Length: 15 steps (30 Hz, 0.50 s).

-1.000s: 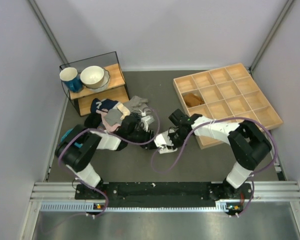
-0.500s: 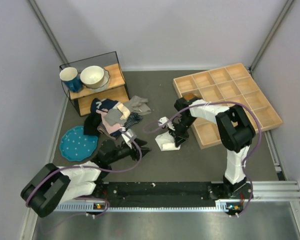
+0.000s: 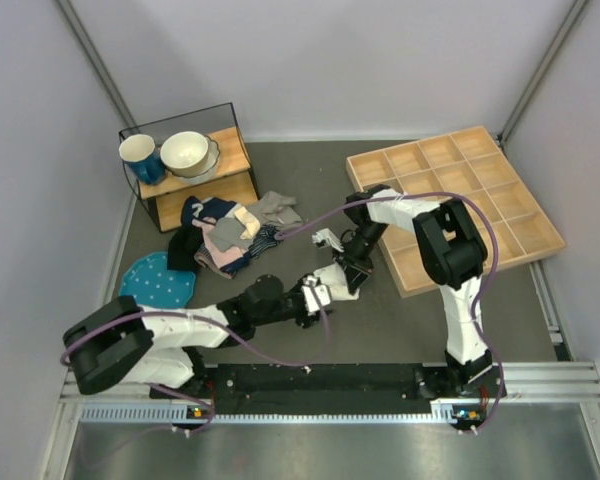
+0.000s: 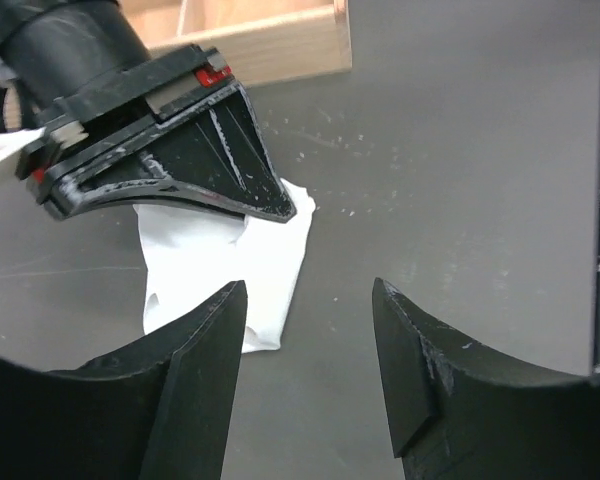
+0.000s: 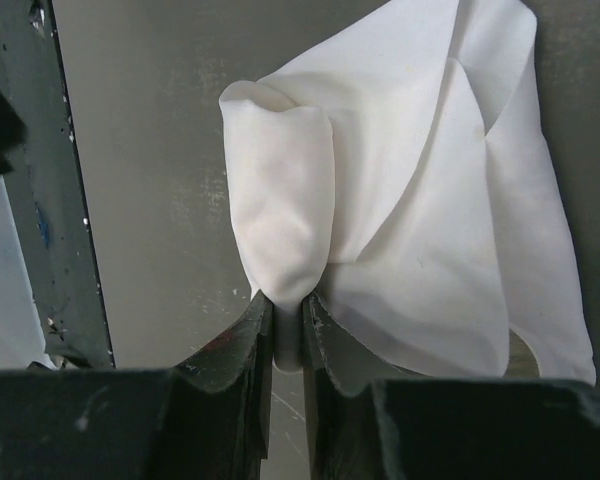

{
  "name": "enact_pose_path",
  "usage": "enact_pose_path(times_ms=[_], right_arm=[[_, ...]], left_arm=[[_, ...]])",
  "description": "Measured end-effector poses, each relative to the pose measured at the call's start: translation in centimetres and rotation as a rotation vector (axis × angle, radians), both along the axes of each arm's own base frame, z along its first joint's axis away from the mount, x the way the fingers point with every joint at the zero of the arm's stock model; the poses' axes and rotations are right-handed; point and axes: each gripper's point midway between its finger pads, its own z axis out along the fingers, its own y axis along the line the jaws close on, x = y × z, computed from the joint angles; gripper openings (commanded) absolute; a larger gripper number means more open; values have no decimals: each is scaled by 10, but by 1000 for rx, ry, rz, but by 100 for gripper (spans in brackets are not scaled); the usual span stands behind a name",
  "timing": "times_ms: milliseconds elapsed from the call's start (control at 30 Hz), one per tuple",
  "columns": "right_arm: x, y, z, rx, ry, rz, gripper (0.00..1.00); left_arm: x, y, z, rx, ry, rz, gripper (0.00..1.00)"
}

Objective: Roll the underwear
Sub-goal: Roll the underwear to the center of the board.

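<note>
The white underwear [image 3: 336,279] lies crumpled on the dark table, between the two arms. My right gripper [image 3: 351,262] stands over it, shut on a fold of the white cloth [image 5: 280,240]; the jaws pinch the fabric with the rest spreading away to the right [image 5: 450,220]. My left gripper [image 3: 316,296] is open and empty, just left of and below the underwear. In the left wrist view the underwear [image 4: 225,265] lies ahead of my open fingers [image 4: 195,350], under the right gripper's black fingers [image 4: 170,160].
A pile of mixed clothes [image 3: 225,235] lies at the left, beside a blue dotted plate [image 3: 155,280]. A wire shelf [image 3: 195,180] holds a blue cup [image 3: 140,155] and a bowl [image 3: 187,152]. A wooden compartment tray [image 3: 455,200] is at the right.
My left arm has risen a little and turned, near the underwear. My right gripper has stayed on the white cloth.
</note>
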Motion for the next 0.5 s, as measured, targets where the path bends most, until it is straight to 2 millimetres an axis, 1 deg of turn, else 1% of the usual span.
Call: enact_pose_path(times_ms=[167,267,367,467,500], right_arm=[[-2,-1,-1,-8,17,0,15],[-4,-1,-1,-10,32,-4,16],[-4,-1,-1,-12,35,-6,17],[-4,-1,-1,-14,40,-9,18],[-4,-1,-1,-14,40,-10,18]], left_arm=[[20,-21,-17,176,-71,-14,60],[34,-29,-31,275,-102,-16,60],[42,-30,-48,367,-112,-20,60],[44,-25,-66,447,-105,-27,56],[44,-24,-70,462,-103,-30,53]])
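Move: The underwear, its near edge rolled up and pinched by the right fingers, lies about 5 cm ahead of the empty left hand, 5 cm to its right and 8 cm lower. From the left hand, a striped cloth is some 16 cm ahead and 14 cm left, and the wooden tray's middle roughly 22 cm ahead and 29 cm right, both down on the table. From the right hand, the underwear's middle is about 5 cm left and 1 cm ahead. Bring the left gripper down about 7 cm and forward some 4 cm, with a little travel to the right early on, towards the free left end of the underwear's roll. Tip its fingers about 25 degrees more steeply down and keep them open, one either side of the roll. Keep the right gripper in place, still pinching the roll. ##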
